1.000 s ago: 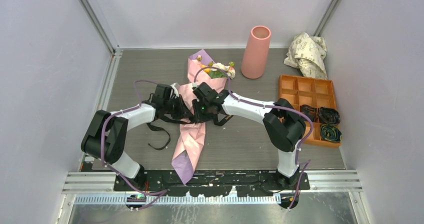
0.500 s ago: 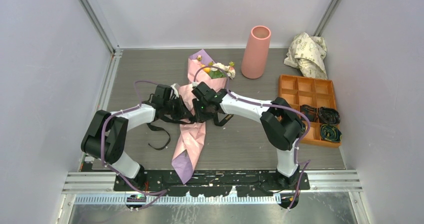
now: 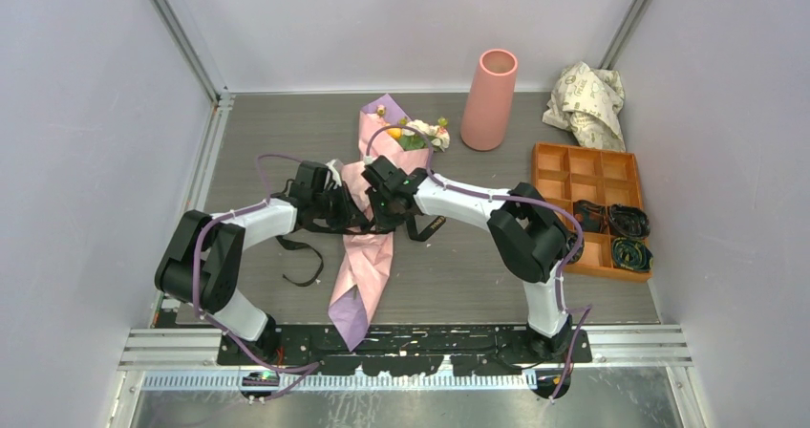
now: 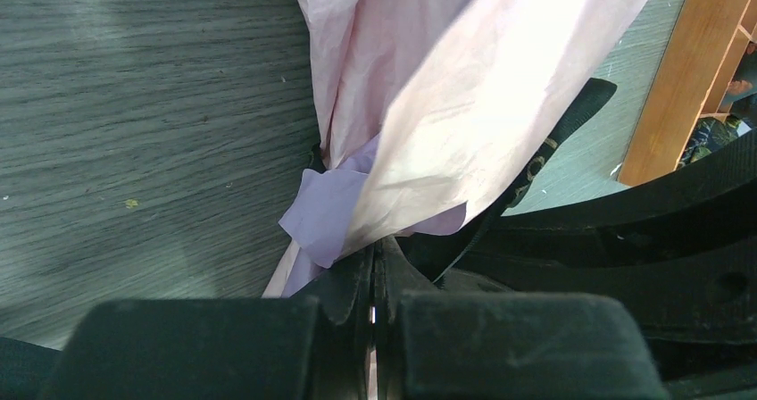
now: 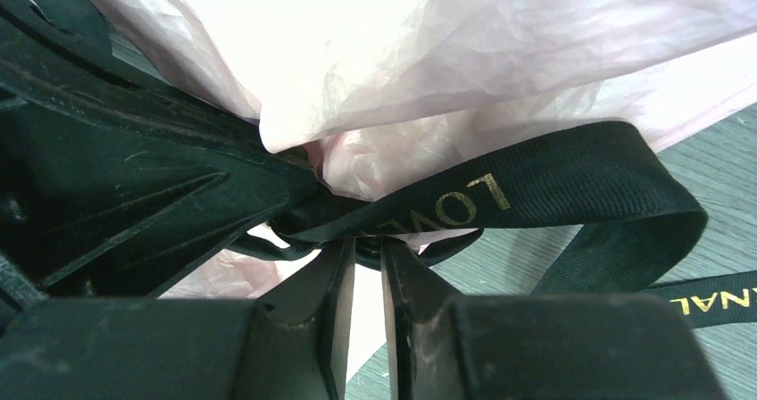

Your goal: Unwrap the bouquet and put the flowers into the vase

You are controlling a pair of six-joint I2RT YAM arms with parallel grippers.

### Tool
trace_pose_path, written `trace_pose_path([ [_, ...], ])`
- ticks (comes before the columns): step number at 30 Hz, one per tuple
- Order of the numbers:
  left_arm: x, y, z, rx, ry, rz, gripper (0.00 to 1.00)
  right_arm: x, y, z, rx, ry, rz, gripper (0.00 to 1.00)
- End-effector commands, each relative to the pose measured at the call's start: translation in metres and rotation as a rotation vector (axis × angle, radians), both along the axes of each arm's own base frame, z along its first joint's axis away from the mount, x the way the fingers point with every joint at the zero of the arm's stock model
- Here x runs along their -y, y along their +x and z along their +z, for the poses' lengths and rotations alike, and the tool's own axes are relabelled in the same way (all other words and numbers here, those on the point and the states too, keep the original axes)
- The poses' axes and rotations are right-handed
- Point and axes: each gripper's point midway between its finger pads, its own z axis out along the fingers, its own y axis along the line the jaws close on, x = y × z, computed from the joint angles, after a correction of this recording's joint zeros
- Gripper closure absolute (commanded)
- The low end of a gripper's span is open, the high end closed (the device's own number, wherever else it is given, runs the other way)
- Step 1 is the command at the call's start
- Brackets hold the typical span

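The bouquet (image 3: 368, 246) lies lengthwise mid-table, a pink and lilac paper cone with the flowers (image 3: 415, 132) at its far, wide end. Both grippers meet at its tied waist. My left gripper (image 3: 344, 206) comes in from the left and is shut, the black ribbon pinched at its tips (image 4: 373, 250). From the right, my right gripper (image 5: 368, 244) has its jaws drawn narrow on the knot of the black ribbon (image 5: 536, 181), which bears gold letters. The salmon-pink vase (image 3: 490, 98) stands upright at the back right.
A loose ribbon tail (image 3: 304, 261) trails on the table left of the cone. An orange compartment tray (image 3: 549, 156) holding dark coiled items sits at the right. Crumpled cream printed paper (image 3: 585, 103) lies in the back right corner. Grey walls enclose the table.
The right arm has shifted a little to the left and farther in, and its jaws have narrowed onto the ribbon knot. The left arm and the bouquet have stayed put.
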Motion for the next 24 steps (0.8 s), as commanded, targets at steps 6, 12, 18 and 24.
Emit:
trace_pose_path([
  [6, 0.004, 0.009, 0.017, 0.065, -0.028, -0.016, 1.0, -0.004, -0.006, 0.013, 0.005, 0.046, 0.025, 0.64],
  [12, 0.005, 0.013, 0.024, 0.086, -0.028, -0.019, 1.0, -0.008, -0.012, 0.019, 0.002, 0.055, 0.049, 0.52],
  [18, 0.004, 0.015, 0.026, 0.09, -0.021, -0.02, 1.0, -0.008, -0.016, 0.018, 0.01, 0.036, 0.07, 0.51],
  [24, 0.004, 0.015, 0.025, 0.088, -0.021, -0.021, 1.0, -0.008, -0.007, 0.012, 0.033, -0.014, 0.06, 0.52],
])
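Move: The black ribbon's knot lies almost at the right hand's fingertips, about 1 cm ahead, 1 cm to the left and 1 cm below. It is some 2 cm to the right of the left hand, level with it and 1 cm lower. From the right hand, the flowers are about 20 cm ahead and 10 cm right, the vase 20 cm ahead and 23 cm right. The purple paper end is roughly 15 cm back and 3 cm left. With the ribbon across its tips beside the knot, the right hand spreads its fingers from about a quarter to half open, easing back some 2 cm and sinking slightly early on, wrist nearly unturned. The left hand stays put with its fingers still shut on the ribbon next to the knot. ##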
